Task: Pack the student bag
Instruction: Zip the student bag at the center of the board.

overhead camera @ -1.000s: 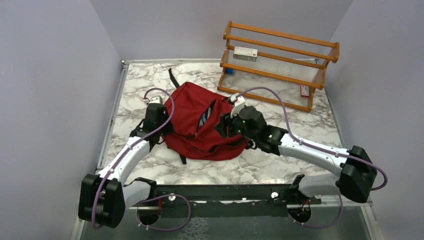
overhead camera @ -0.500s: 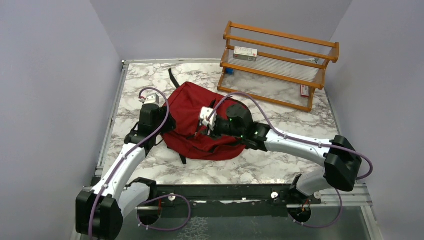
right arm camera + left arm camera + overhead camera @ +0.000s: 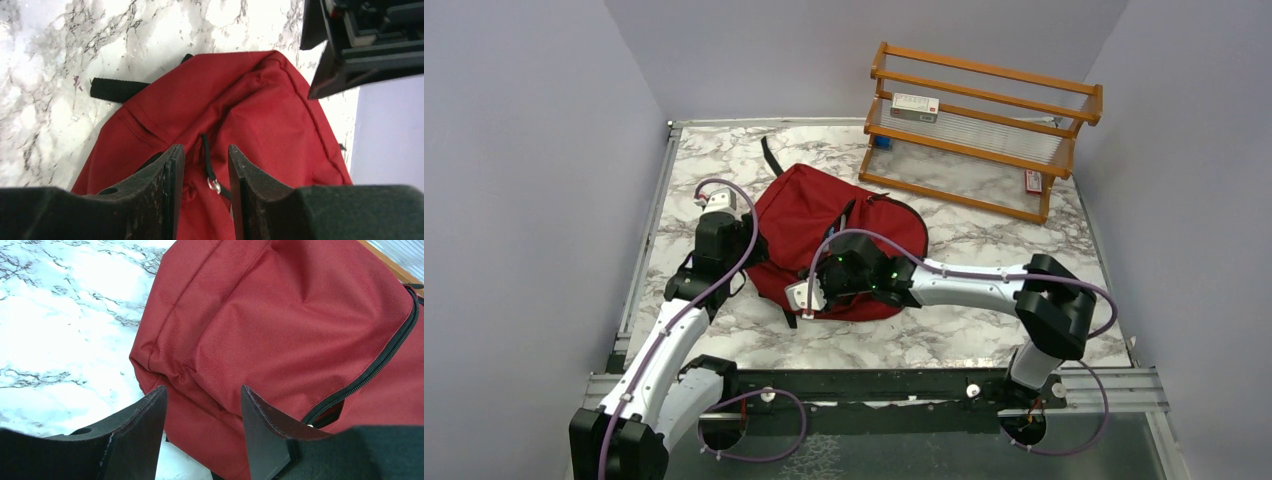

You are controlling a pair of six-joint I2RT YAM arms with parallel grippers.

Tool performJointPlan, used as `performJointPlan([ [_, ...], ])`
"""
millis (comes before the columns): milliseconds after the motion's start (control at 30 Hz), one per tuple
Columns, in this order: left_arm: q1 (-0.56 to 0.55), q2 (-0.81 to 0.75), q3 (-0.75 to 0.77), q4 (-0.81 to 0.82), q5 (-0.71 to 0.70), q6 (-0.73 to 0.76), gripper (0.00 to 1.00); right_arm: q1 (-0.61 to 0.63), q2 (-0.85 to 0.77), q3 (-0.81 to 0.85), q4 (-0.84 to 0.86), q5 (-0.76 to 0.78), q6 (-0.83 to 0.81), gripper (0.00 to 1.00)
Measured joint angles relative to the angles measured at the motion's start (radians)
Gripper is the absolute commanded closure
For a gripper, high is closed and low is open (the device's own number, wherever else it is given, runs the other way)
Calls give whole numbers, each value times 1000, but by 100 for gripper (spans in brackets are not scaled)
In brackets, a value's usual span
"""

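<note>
The student bag (image 3: 824, 215) is a dark-red backpack lying flat in the middle of the marble table. My left gripper (image 3: 746, 258) sits at its left edge. In the left wrist view this gripper (image 3: 202, 395) is open, with a corner of the bag (image 3: 300, 315) between the jaws and the pads off the fabric. My right gripper (image 3: 822, 283) hangs over the bag's near edge. In the right wrist view its jaws (image 3: 205, 155) stand a little apart, one on each side of a black zipper pull cord with a metal ring (image 3: 215, 186), without pinching it.
A wooden rack (image 3: 979, 130) stands at the back right with a white box (image 3: 914, 107) on its upper shelf. A black strap (image 3: 771, 155) trails from the bag toward the back. Grey walls close in on both sides of the table (image 3: 984, 330).
My right arm has swung from the bag's right side across to its near-left edge, and its jaws have narrowed. My left gripper has opened and drawn slightly back along the bag's left edge.
</note>
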Motion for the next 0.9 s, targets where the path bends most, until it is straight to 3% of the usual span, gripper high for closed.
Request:
performJointPlan([
  [433, 0, -42, 1, -15, -31, 20, 43, 32, 132, 138, -92, 86, -147, 60],
  [900, 0, -49, 1, -16, -31, 21, 43, 32, 206, 213, -193, 152, -188, 62],
])
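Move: The black zipper pull on the red bag lies below the right hand, about 7 cm down, some 3 cm farther forward and 1 cm to the left. The middle of the open zipper gap is about 8 cm ahead of that hand and 6 cm to its right. The black strap end on the table is some 8 cm back and 3 cm left. From the idle left hand, the pull lies about 5 cm back, 9 cm to the right and 8 cm down. The right hand closes in on the zipper pull without a visible grip yet: it first slips about 2 cm left, then eases forward 2 to 3 cm while sinking about 4 cm in all. Its leftward-pointing fingers tip some 15 degrees steeper down and stay partly open, lined up on either side of the pull. ##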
